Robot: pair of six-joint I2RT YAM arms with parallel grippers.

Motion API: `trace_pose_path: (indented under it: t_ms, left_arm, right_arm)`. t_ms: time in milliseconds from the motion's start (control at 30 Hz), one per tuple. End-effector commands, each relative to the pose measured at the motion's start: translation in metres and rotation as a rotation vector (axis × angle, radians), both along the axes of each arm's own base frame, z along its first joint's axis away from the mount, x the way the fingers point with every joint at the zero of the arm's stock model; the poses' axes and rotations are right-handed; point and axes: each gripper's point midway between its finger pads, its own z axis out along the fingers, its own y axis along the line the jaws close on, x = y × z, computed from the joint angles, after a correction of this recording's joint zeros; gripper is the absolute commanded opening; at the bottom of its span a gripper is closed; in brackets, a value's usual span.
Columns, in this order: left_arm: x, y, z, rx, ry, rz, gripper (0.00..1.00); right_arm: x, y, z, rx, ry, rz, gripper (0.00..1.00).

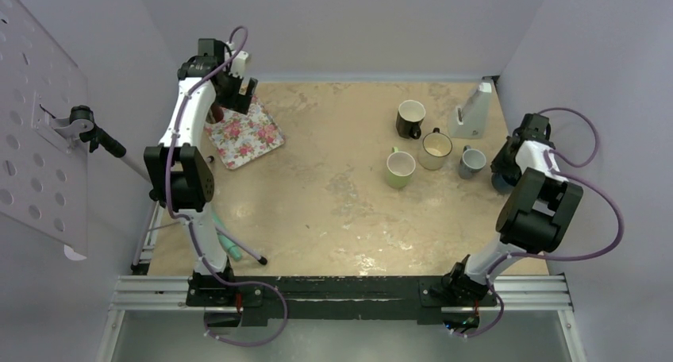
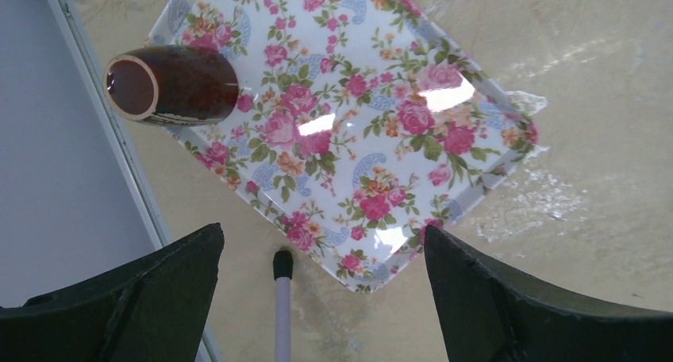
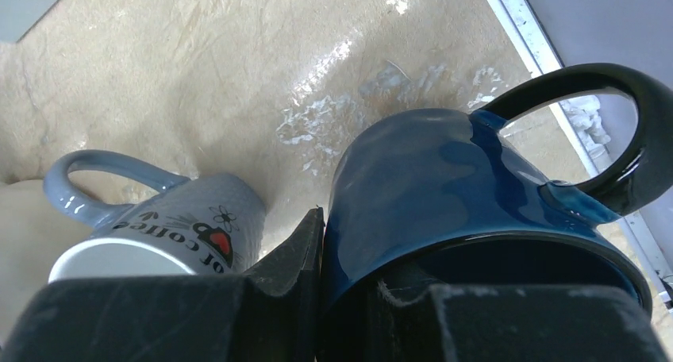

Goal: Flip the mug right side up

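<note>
My right gripper [image 3: 357,259] is shut on the rim of a dark blue mug [image 3: 444,179], one finger outside the wall and one inside. The mug's mouth faces the wrist camera, its bottom points toward the table, and its black handle [image 3: 627,124] is on the right. In the top view my right arm hides most of the blue mug [image 1: 500,181] at the right edge. My left gripper [image 2: 324,231] is open and empty above a floral tray [image 2: 381,116]. A brown mug [image 2: 171,84] stands upside down at that tray's corner.
A grey mug [image 3: 190,219] stands right beside the blue one, also in the top view [image 1: 471,162]. Cream [image 1: 436,149], green [image 1: 400,168] and black [image 1: 410,118] mugs stand upright nearby. A white stand [image 1: 473,112] is behind them. A tripod leg [image 2: 282,298] rests by the tray.
</note>
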Motion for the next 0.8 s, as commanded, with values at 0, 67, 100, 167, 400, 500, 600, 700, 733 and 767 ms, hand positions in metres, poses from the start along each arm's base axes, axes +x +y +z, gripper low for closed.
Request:
trace_pose_path:
  t_ms: [0, 67, 100, 167, 400, 500, 600, 700, 733, 767]
  left_arm:
    - [0.024, 0.033, -0.009, 0.085, -0.027, 0.066, 1.0]
    - [0.031, 0.043, -0.015, 0.113, -0.03, 0.092, 1.0]
    - [0.035, 0.046, -0.017, 0.122, -0.032, 0.1, 1.0]
    - [0.042, 0.054, -0.021, 0.148, -0.039, 0.123, 1.0]
    - [0.068, 0.08, -0.026, 0.242, -0.079, 0.139, 1.0]
    - [0.078, 0.084, -0.025, 0.274, -0.102, 0.1, 1.0]
    - [0.091, 0.079, -0.03, 0.299, -0.125, -0.019, 1.0]
    - [0.101, 0.079, -0.039, 0.351, -0.104, -0.125, 1.0]
    - [0.103, 0.081, -0.044, 0.372, -0.09, -0.149, 1.0]
    - [0.105, 0.082, -0.049, 0.39, -0.079, -0.168, 1.0]
  right_arm:
    - [0.021, -0.01, 0.012, -0.01, -0.107, 0.005, 0.09]
    - [0.019, -0.01, 0.004, -0.001, -0.088, 0.006, 0.14]
    - [0.017, -0.01, 0.001, 0.004, -0.079, 0.006, 0.16]
    - [0.016, -0.009, -0.002, 0.013, -0.075, 0.006, 0.25]
    - [0.018, -0.01, 0.003, 0.014, -0.078, 0.012, 0.38]
    - [0.019, -0.01, 0.012, 0.007, -0.087, 0.018, 0.4]
    - [0.02, -0.011, 0.022, -0.008, -0.098, 0.029, 0.41]
    - [0.021, -0.008, 0.028, 0.004, -0.109, 0.05, 0.41]
    - [0.022, -0.007, 0.029, 0.007, -0.114, 0.055, 0.41]
    - [0.022, -0.006, 0.031, 0.005, -0.117, 0.056, 0.41]
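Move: The blue mug, held by its left wall at the rim in the right fingers, has its middle about 4 cm right, 2 cm back and 4 cm below that hand, just clear of the table where it will stand. The gray mug is 5 cm ahead and 6 cm left; the beige mug 9 cm ahead and 16 cm left. For the left hand, the upturned brown mug lies roughly 11 cm ahead, 6 cm left and 18 cm down; the flowered tray's middle is 5 cm ahead, 4 cm right. The blue mug is lowered onto the table about 1.5 cm below, then let go as the right fingers partly open astride its rim; the hand eases up slightly. Meanwhile the upturned brown mug is approached by the empty left hand, wide open, going left and forward about 8 cm each and sinking some 5 cm early on, its left side rolling up about 15 degrees. ##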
